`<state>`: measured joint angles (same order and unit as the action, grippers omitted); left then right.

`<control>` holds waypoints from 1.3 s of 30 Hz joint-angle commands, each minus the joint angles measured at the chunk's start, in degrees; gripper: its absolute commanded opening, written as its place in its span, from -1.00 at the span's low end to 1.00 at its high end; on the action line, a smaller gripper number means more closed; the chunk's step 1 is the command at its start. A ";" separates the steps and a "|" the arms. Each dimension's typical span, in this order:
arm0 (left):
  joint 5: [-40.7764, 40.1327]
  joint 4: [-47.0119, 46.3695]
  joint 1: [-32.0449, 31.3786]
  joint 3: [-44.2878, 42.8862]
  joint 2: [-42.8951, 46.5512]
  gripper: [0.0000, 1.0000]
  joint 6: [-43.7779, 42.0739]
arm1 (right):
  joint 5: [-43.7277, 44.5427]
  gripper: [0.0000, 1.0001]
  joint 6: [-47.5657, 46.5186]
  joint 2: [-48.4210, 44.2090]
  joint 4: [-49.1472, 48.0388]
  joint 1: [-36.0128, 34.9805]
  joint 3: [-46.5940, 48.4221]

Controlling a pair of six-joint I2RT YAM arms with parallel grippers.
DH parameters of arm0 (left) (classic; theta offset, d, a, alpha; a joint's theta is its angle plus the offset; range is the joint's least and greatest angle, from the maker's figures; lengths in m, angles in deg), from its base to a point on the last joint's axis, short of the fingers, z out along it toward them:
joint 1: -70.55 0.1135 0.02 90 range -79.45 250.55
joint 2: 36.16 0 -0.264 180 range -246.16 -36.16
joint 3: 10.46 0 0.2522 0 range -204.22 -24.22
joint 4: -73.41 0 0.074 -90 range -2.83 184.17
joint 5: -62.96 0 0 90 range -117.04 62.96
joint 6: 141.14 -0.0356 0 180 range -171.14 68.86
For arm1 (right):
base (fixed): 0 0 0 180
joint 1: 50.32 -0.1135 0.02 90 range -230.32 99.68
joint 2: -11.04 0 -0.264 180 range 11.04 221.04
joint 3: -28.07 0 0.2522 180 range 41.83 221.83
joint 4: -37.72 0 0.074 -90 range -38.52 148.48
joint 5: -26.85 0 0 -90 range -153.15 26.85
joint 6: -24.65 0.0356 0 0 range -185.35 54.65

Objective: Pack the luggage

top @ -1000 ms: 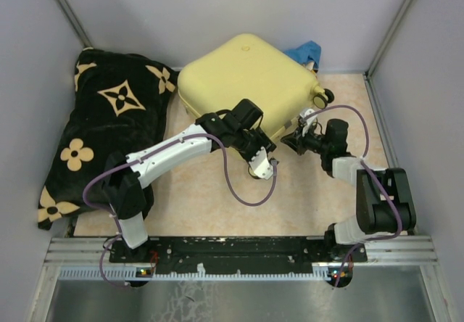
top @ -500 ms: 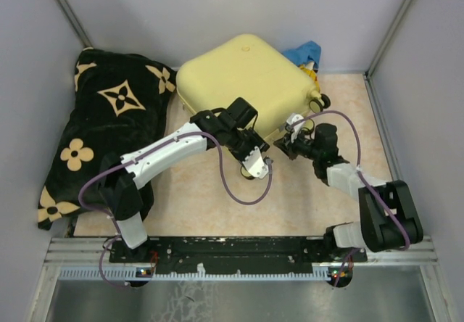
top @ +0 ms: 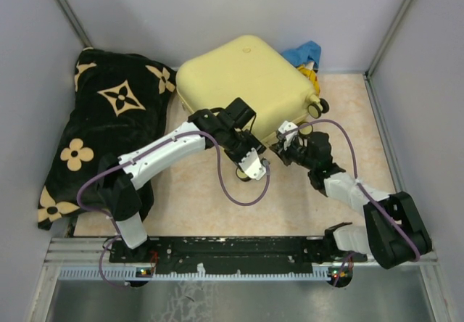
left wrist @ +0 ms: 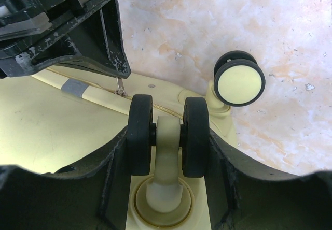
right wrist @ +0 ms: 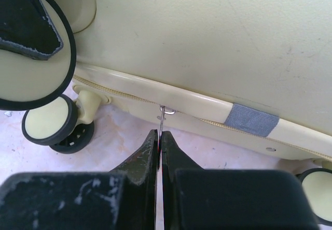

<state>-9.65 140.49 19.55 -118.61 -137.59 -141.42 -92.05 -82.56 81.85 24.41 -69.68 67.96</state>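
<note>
The pale-yellow luggage (top: 243, 79) lies closed at the back of the floor. My left gripper (top: 259, 161) is at its near corner, shut on a black double wheel (left wrist: 168, 131), one finger pressed against each side. My right gripper (right wrist: 159, 137) is shut on the thin metal zipper pull (right wrist: 162, 117) hanging from the seam along the luggage's (right wrist: 207, 43) near edge. In the top view the right gripper (top: 279, 146) is just right of the left one. The right gripper's black fingers (left wrist: 78, 33) also show in the left wrist view, above the pull (left wrist: 120, 86).
A black blanket with tan flowers (top: 109, 119) fills the left side. Blue cloth (top: 304, 50) sticks out behind the luggage. Another wheel (top: 317, 106) stands at the luggage's right corner. A grey tape patch (right wrist: 251, 120) sits on the seam. Grey walls close in three sides.
My right gripper has moved left along the luggage's near edge, still shut on the zipper pull. The left gripper shifted slightly left and nearer, keeping its hold on the wheel.
</note>
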 commanded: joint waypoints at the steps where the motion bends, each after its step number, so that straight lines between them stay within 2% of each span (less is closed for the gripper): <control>1: -0.10 5.62 1.17 -0.68 -0.38 -1.00 3.97 | -6.76 -1.00 4.25 -1.93 -3.51 -5.18 -0.95; 12: 0.42 5.94 1.42 -1.76 -1.32 -1.00 4.48 | -7.54 -1.00 12.26 -4.26 -7.63 -11.33 -4.36; 20: -0.37 8.21 1.96 -0.28 0.91 -1.00 4.44 | 10.64 -1.00 12.94 -8.73 -2.53 -6.94 -4.37; 25: -1.89 11.07 2.93 2.09 3.44 -1.00 2.88 | 18.71 -1.00 8.23 -10.56 1.06 -0.85 -1.71; 33: -2.29 13.45 5.37 3.24 4.57 -1.00 1.52 | 13.26 -1.00 2.68 -6.41 -2.51 18.35 -1.22; 39: -3.41 15.85 6.49 4.75 4.78 -1.00 -1.02 | 8.75 -1.00 3.87 3.94 -10.56 30.03 5.10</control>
<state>-6.53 144.97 22.41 -116.12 -134.55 -144.72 -83.03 -77.66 80.34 22.27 -45.13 66.89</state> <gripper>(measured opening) 0.558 0.003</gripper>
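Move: Just beyond the right fingertips, about 2 cm ahead and 2 cm left, sits the zipper slider, its pull already between them. The seam's gray patch is some 5 cm ahead and 3 cm right of this hand; the lower left caster is about 7 cm back and 12 cm left, the lower right caster 9 cm ahead and 10 cm right, both roughly 8 cm lower. From the left hand, the slider lies about 5 cm ahead, 7 cm right and 7 cm below. Drawing the pull back and left, towards the lower left caster, the right hand first travels about 6 cm, then reverses and sweeps some 20 cm right and forward, turning clockwise roughly 40 degrees, to beyond the lower right caster. Its fingers stay shut, yet the pull comes out of them. The left hand keeps its grip on the suitcase's upper left caster, shifting nearly 3 cm left, mostly late. ##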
